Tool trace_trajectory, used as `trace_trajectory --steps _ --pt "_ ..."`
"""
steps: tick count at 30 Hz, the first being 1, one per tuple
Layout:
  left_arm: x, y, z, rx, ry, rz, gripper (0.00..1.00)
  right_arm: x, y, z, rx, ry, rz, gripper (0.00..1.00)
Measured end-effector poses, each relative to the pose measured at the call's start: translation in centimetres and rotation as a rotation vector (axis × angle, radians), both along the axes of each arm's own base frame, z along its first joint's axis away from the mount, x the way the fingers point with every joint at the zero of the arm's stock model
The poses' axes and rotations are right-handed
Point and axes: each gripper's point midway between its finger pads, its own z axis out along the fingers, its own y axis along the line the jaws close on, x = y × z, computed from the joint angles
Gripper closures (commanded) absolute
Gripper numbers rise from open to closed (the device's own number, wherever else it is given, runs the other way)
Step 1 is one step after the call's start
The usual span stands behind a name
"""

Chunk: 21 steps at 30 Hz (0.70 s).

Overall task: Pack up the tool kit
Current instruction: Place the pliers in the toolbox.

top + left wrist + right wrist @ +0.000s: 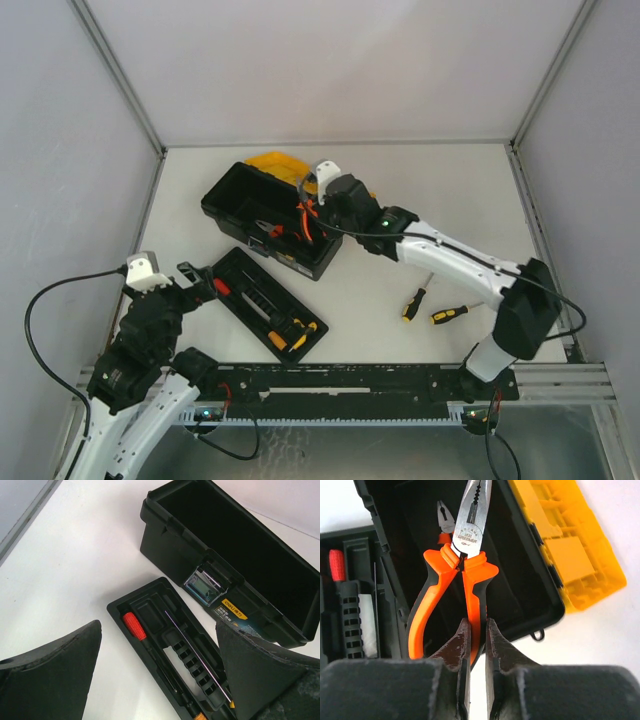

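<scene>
The black toolbox stands open at the back left, its yellow lid folded away behind it. My right gripper is shut on one handle of the orange long-nose pliers, which are held over the box's hollow. A smaller pair of pliers lies inside. The black inner tray rests on the table in front of the box and holds a red-handled screwdriver and other tools. My left gripper hovers open beside the tray's back-left end, holding nothing.
Two yellow-and-black screwdrivers lie loose on the table to the right of the tray. The toolbox latch faces the tray. The enclosure walls stand close on both sides.
</scene>
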Motion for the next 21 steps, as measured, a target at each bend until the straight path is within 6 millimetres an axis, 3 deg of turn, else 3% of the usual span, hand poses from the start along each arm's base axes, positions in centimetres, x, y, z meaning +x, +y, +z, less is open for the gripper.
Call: trace_trajectory --steps 7,12,21 --pt "0.0 0.0 0.0 0.001 0.003 0.000 0.00 2.6 4.0 -2.0 -0.125 -0.003 0.159 1.00" --pt "0.0 0.0 0.0 0.001 0.002 0.000 0.00 5.2 6.8 -4.7 -0.214 0.034 0.235 1.00" --pt "0.1 0.0 0.0 0.001 0.002 0.002 0.00 6.1 7.0 -12.7 -0.424 0.165 0.304 1.00"
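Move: Keep the right gripper on the orange pliers. The toolbox they go into has its middle about 6 cm ahead, 10 cm left and 14 cm below this hand. The pliers already on its floor lie some 8 cm ahead, 11 cm left and 19 cm down; the yellow lid is about 18 cm ahead, and the black tray 13 cm back and 12 cm left, both on the table. From the idle left hand the toolbox is about 19 cm ahead, 13 cm right and 15 cm below. Lower the right gripper about 13 cm into the toolbox. Swing first forward and left over the opening, roughly 6 cm and 7 cm, sinking gently, then drop nearly straight down towards the pliers already inside. Turn the wrist some 30 degrees on the way, so the fingers point more steeply down, and keep them shut on the handle. ##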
